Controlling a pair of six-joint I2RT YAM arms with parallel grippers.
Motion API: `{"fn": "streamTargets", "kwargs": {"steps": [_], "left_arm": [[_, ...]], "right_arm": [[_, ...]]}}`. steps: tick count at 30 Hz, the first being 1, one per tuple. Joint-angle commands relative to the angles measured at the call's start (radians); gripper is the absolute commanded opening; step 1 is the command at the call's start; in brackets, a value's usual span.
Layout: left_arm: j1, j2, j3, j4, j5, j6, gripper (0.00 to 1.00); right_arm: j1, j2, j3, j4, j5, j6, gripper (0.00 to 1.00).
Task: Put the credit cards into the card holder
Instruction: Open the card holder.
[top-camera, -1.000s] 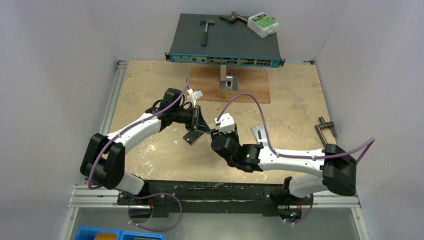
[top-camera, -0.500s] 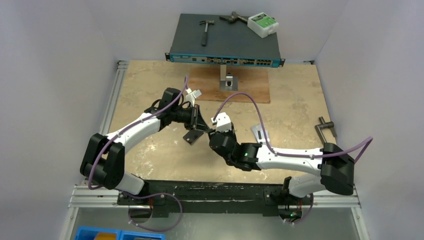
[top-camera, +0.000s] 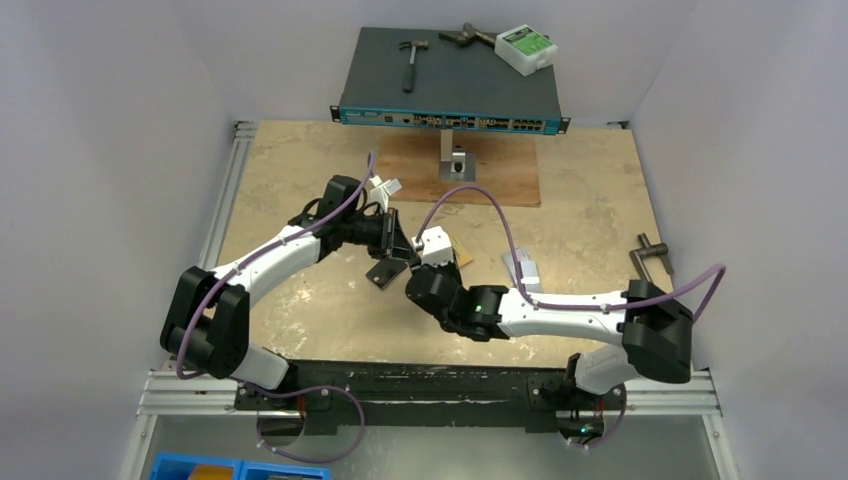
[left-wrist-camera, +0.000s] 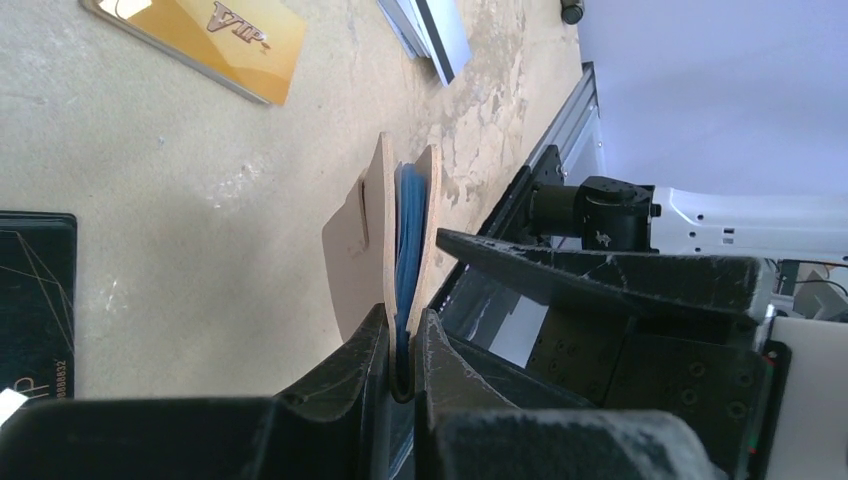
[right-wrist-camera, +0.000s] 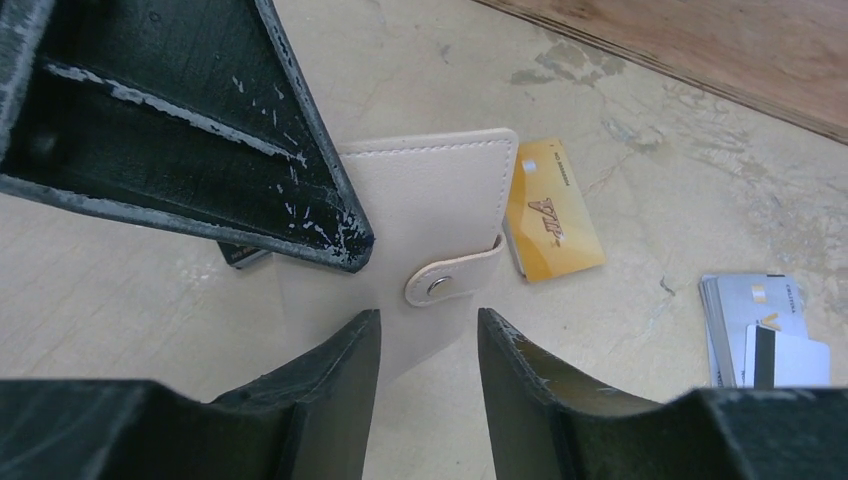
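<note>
My left gripper (left-wrist-camera: 403, 325) is shut on the side edge of the card holder (left-wrist-camera: 385, 230), a beige folding wallet held upright above the table, with blue pockets showing between its covers. In the right wrist view the card holder (right-wrist-camera: 430, 200) faces me with its snap tab (right-wrist-camera: 445, 280) fastened. My right gripper (right-wrist-camera: 428, 325) is open just short of it, nothing between its fingers. On the table lie the credit cards: an orange-yellow one (right-wrist-camera: 550, 215), a silver-grey stack (right-wrist-camera: 760, 330) and a black one (left-wrist-camera: 35, 300).
A network switch (top-camera: 450, 90) stands at the back with a hammer (top-camera: 410, 60) and a white box (top-camera: 527, 48) on it. A wood board (top-camera: 500, 180) with a metal bracket (top-camera: 455, 160) lies before it. A metal handle (top-camera: 655, 255) sits at the right edge.
My right arm has swung left toward the left gripper and the card holder, and its jaws have narrowed a little. The left arm has not moved.
</note>
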Motion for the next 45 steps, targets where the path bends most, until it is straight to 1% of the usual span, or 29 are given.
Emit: {"fn": "streamTargets", "kwargs": {"steps": [1, 3, 5, 10, 15, 16, 18, 19, 21, 22, 27, 29, 37, 43, 45], "left_arm": [[0.002, -0.036, 0.015, 0.038, 0.075, -0.026, 0.0], [0.002, -0.034, 0.016, 0.04, 0.078, -0.033, 0.0], [0.002, -0.035, 0.015, 0.046, 0.083, -0.04, 0.0], [0.002, -0.033, 0.007, 0.058, 0.089, -0.05, 0.0], [0.003, -0.031, 0.008, 0.062, 0.091, -0.054, 0.0], [0.002, -0.03, 0.007, 0.062, 0.091, -0.054, 0.0], [0.003, -0.03, 0.007, 0.066, 0.09, -0.054, 0.0], [0.003, -0.029, 0.007, 0.066, 0.089, -0.055, 0.0], [0.003, -0.027, 0.008, 0.064, 0.088, -0.053, 0.0], [0.004, -0.025, 0.01, 0.063, 0.088, -0.052, 0.0], [0.004, -0.024, 0.011, 0.062, 0.089, -0.053, 0.0], [0.003, -0.025, 0.012, 0.063, 0.09, -0.053, 0.0], [0.005, -0.028, 0.014, 0.062, 0.101, -0.062, 0.0], [0.006, -0.03, 0.019, 0.066, 0.108, -0.071, 0.0], [0.006, -0.032, 0.019, 0.066, 0.11, -0.073, 0.0]], "right_arm": [[0.004, 0.078, 0.064, -0.081, 0.103, 0.066, 0.38], [0.004, 0.094, 0.078, -0.093, 0.136, 0.08, 0.32], [0.004, 0.102, 0.091, -0.092, 0.155, 0.083, 0.3], [0.004, 0.091, 0.083, -0.013, 0.176, 0.053, 0.26], [0.007, 0.081, 0.069, 0.089, 0.206, -0.023, 0.24], [0.008, 0.078, 0.066, 0.107, 0.208, -0.035, 0.25], [0.015, 0.065, 0.057, 0.156, 0.197, -0.074, 0.29], [0.023, 0.055, 0.048, 0.187, 0.183, -0.107, 0.32], [0.045, 0.039, 0.027, 0.248, 0.165, -0.16, 0.42], [0.051, 0.034, 0.021, 0.264, 0.155, -0.176, 0.45], [0.056, 0.023, 0.002, 0.289, 0.13, -0.179, 0.46], [0.055, 0.023, -0.003, 0.295, 0.128, -0.176, 0.44], [0.039, 0.059, 0.013, 0.319, 0.197, -0.182, 0.21], [0.007, 0.053, 0.011, 0.331, 0.181, -0.191, 0.12], [-0.005, 0.053, 0.01, 0.314, 0.173, -0.177, 0.06]]}}
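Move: The strap of the card holder, with its snap, lies some 2 cm ahead of the right hand and about 1 cm higher, level sideways. The left hand grips the holder; the strap is roughly 4 cm to its right, 1 cm back and 2 cm below. On the table about 14 cm below the right hand, the gold card lies 8 cm ahead and 5 cm right, the black card 4 cm ahead and 11 cm left. Down about 2 cm and slightly forward at first, the right hand dips below the holder's strap with its fingers narrowing, then climbs some 5 cm, fingers reopening and tipping up about 10 degrees. As it ends the climb, easing left and forward, the fingers close nearly shut at the strap's snap end. The left hand keeps its pinch on the holder, almost still. ##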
